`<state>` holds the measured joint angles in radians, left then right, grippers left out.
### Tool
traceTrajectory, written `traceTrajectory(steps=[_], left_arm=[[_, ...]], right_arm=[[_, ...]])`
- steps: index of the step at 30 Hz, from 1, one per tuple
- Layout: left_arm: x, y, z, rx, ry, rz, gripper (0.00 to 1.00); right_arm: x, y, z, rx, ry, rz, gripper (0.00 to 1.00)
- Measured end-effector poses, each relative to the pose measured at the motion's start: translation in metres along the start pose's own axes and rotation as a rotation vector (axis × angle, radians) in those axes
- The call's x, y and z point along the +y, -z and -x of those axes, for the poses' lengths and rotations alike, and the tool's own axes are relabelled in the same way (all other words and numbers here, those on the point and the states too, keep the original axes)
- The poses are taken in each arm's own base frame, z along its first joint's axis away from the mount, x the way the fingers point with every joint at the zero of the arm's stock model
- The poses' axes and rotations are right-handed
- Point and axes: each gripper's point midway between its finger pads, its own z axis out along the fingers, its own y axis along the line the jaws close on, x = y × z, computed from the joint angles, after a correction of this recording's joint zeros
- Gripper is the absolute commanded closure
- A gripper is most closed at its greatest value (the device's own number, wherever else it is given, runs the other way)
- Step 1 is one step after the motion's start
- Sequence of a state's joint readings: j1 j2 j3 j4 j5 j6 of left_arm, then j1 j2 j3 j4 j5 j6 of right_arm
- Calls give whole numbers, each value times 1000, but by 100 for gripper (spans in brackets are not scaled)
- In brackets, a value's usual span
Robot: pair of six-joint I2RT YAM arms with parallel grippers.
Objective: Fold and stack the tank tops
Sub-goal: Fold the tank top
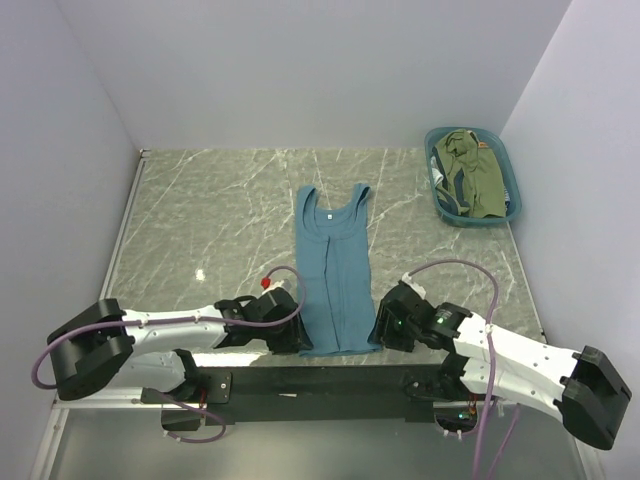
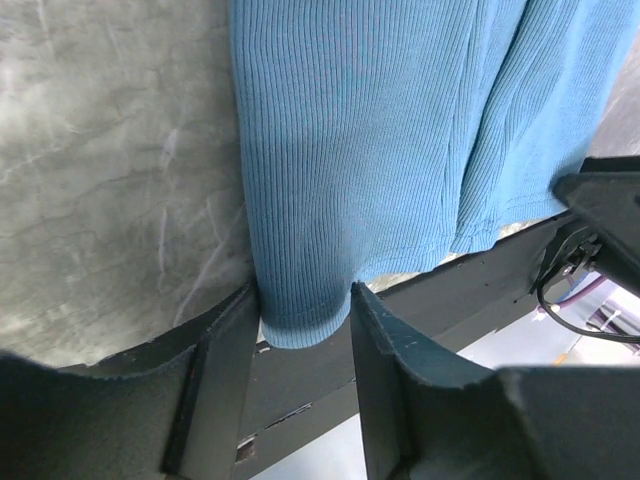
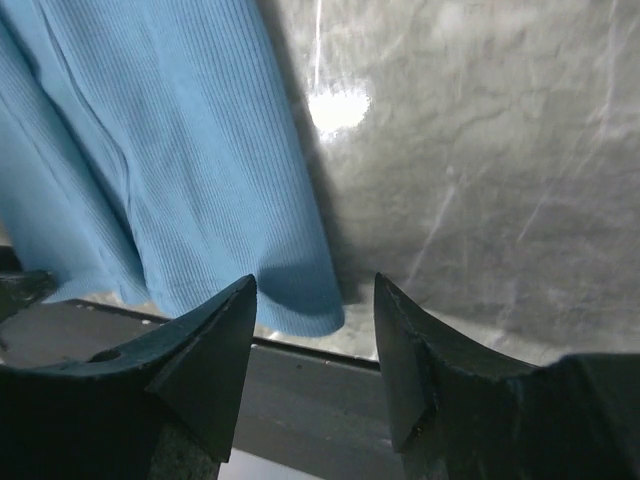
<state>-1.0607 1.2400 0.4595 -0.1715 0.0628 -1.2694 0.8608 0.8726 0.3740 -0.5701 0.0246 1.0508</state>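
A teal-blue tank top (image 1: 335,270) lies flat in the middle of the marble table, straps at the far end and both long sides folded inward. My left gripper (image 1: 298,338) is at its near left hem corner. In the left wrist view the ribbed cloth (image 2: 380,130) dips between the fingers of that gripper (image 2: 305,290), whose jaws stand apart around the corner. My right gripper (image 1: 383,325) is at the near right corner. Its jaws (image 3: 315,280) are wide apart and the hem corner (image 3: 300,300) lies just beyond the tips. An olive-green tank top (image 1: 480,175) is bunched in the basket.
The teal plastic basket (image 1: 434,165) stands at the far right corner of the table. A black bar (image 1: 320,380) runs along the near edge, right under the hem. White walls close the table in on the left, far and right sides.
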Motion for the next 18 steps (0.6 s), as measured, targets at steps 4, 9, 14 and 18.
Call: traceTrajectory(steps=[4,9,14,18], left_arm=[[-1,-3,-3,7,8,1,59],[-1,-6,-6,13,11,11,73],[1,-7,-8,16,4,22,92],[-1,-6,-11,16,-12,28,99]], right_arm=[[2,0,-5,17,-3,13,43],[2,-2,-8,27,0,13,51],[10,-7,-18,67,19,32,83],[15,-9,-26,88,49,47,100]])
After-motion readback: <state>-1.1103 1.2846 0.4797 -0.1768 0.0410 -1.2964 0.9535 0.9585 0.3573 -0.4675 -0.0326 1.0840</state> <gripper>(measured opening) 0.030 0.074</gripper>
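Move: Both hands hang low over the near hem of the folded tank top, about 1 cm above the cloth. The left hand has the left hem corner practically between its open fingers, about 1 cm back; the right hem corner is some 19 cm to its right and level. For the right hand, that right corner lies about 2 cm left and 1 cm back, with the left corner roughly 20 cm left and 1 cm back. The dark table edge runs about 4 cm behind both hands. Closing on the two hem corners at once, both hands ease back and sink slightly. The left creeps only about 1 cm back, sinking and drifting right by about half that; the right slides some 2 cm left and 2 cm back onto its corner, turning about 5 degrees counter-clockwise. Each pair of fingers goes from half open to nearly shut and pinches the cloth. ##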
